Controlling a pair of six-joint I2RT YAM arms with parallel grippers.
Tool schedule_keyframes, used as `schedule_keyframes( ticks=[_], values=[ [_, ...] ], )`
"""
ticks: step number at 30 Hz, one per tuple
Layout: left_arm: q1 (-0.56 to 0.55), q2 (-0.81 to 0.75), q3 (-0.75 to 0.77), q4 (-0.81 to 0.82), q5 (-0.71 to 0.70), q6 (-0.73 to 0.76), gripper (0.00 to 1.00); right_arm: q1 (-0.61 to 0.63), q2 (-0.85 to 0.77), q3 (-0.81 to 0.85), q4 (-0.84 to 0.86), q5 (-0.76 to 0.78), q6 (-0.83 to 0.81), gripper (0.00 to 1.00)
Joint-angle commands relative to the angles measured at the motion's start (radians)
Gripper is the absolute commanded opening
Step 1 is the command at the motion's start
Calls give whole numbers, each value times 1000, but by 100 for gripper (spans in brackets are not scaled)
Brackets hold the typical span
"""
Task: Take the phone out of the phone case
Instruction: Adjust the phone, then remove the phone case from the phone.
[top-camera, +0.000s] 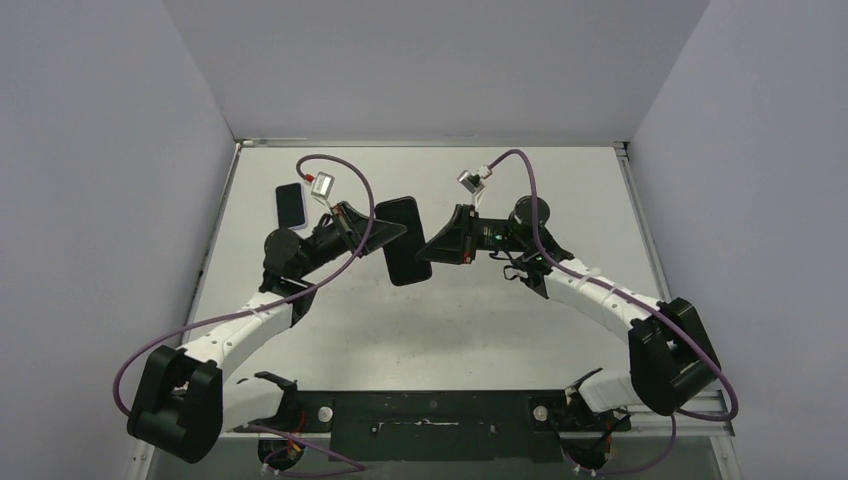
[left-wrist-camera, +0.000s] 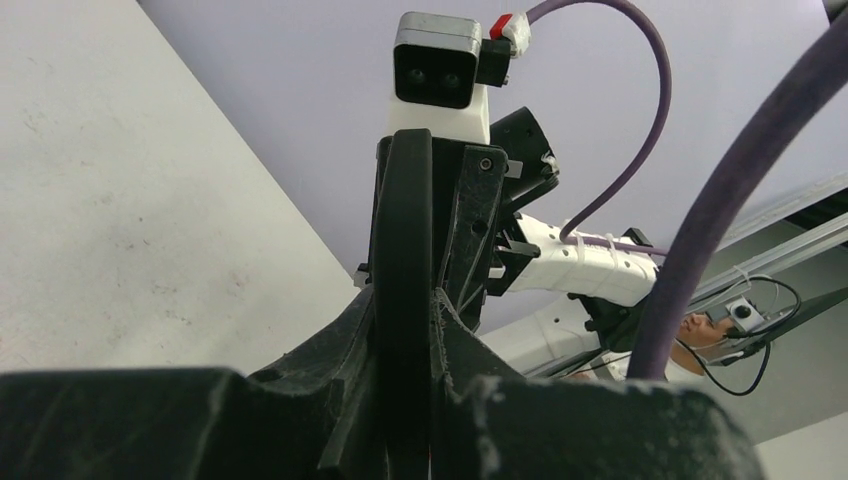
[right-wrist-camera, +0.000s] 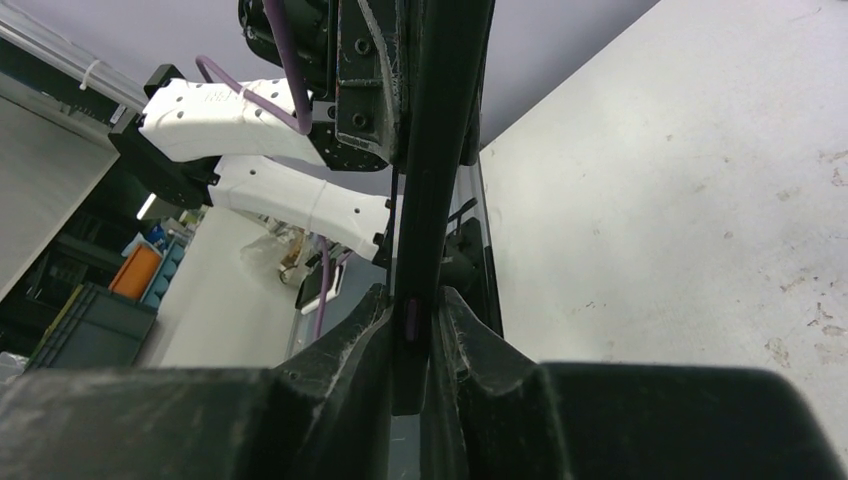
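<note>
A black phone in its phone case hangs above the middle of the table, gripped from the left. My left gripper is shut on its left edge. My right gripper is slightly open around its right edge. In the left wrist view the phone case stands edge-on, thick and rounded, between the shut left gripper. The right wrist view shows a thinner black edge with a small purple mark, loose in the right gripper. I cannot tell phone from case at these edges.
A second dark phone-shaped slab with a pale rim lies flat on the white table at the back left, close behind the left arm. Grey walls enclose the table on three sides. Purple cables loop above both wrists.
</note>
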Motion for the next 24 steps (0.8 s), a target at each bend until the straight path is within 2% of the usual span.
schedule_keyframes(
  ticks=[1,5,10,15,24],
  values=[
    [-2,-81,-21,19,-163,-70,0,6,-71,-3,41,89,-74,18],
    [-11,-126,-53,-1,-280,-97,0,20,-111,-66,60,175,-60,39],
    [-43,-154,-69,-5,-403,-126,0,66,-165,-141,92,291,-47,51],
    [-112,-167,-81,-4,-533,-140,0,125,-203,-208,155,395,-38,56],
    [-259,-166,-138,59,-747,-162,0,191,-224,-277,291,518,-19,56]
  ],
)
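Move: Between the two hands, roughly face up, the phone in its case is pinched by both. Its middle lies about 2 cm to the right of the left hand and 2 cm back, and from the right hand about 4 cm left and 2 cm ahead, near hand height for both. The second phone lies on the table roughly 25 cm ahead of the left hand, 35 cm to its left and 30 cm below. Opening its fingers to a little over half, the right hand lets go of the case's right edge, then slides back some 2.5 cm and slightly left and down while turning clockwise, its open fingers straddling the lower end. The left hand keeps its pinch and turns the phone about 20 degrees counter-clockwise, also tilting it, as it swings out forward and left about 3 cm and comes most of the way back to the right. ##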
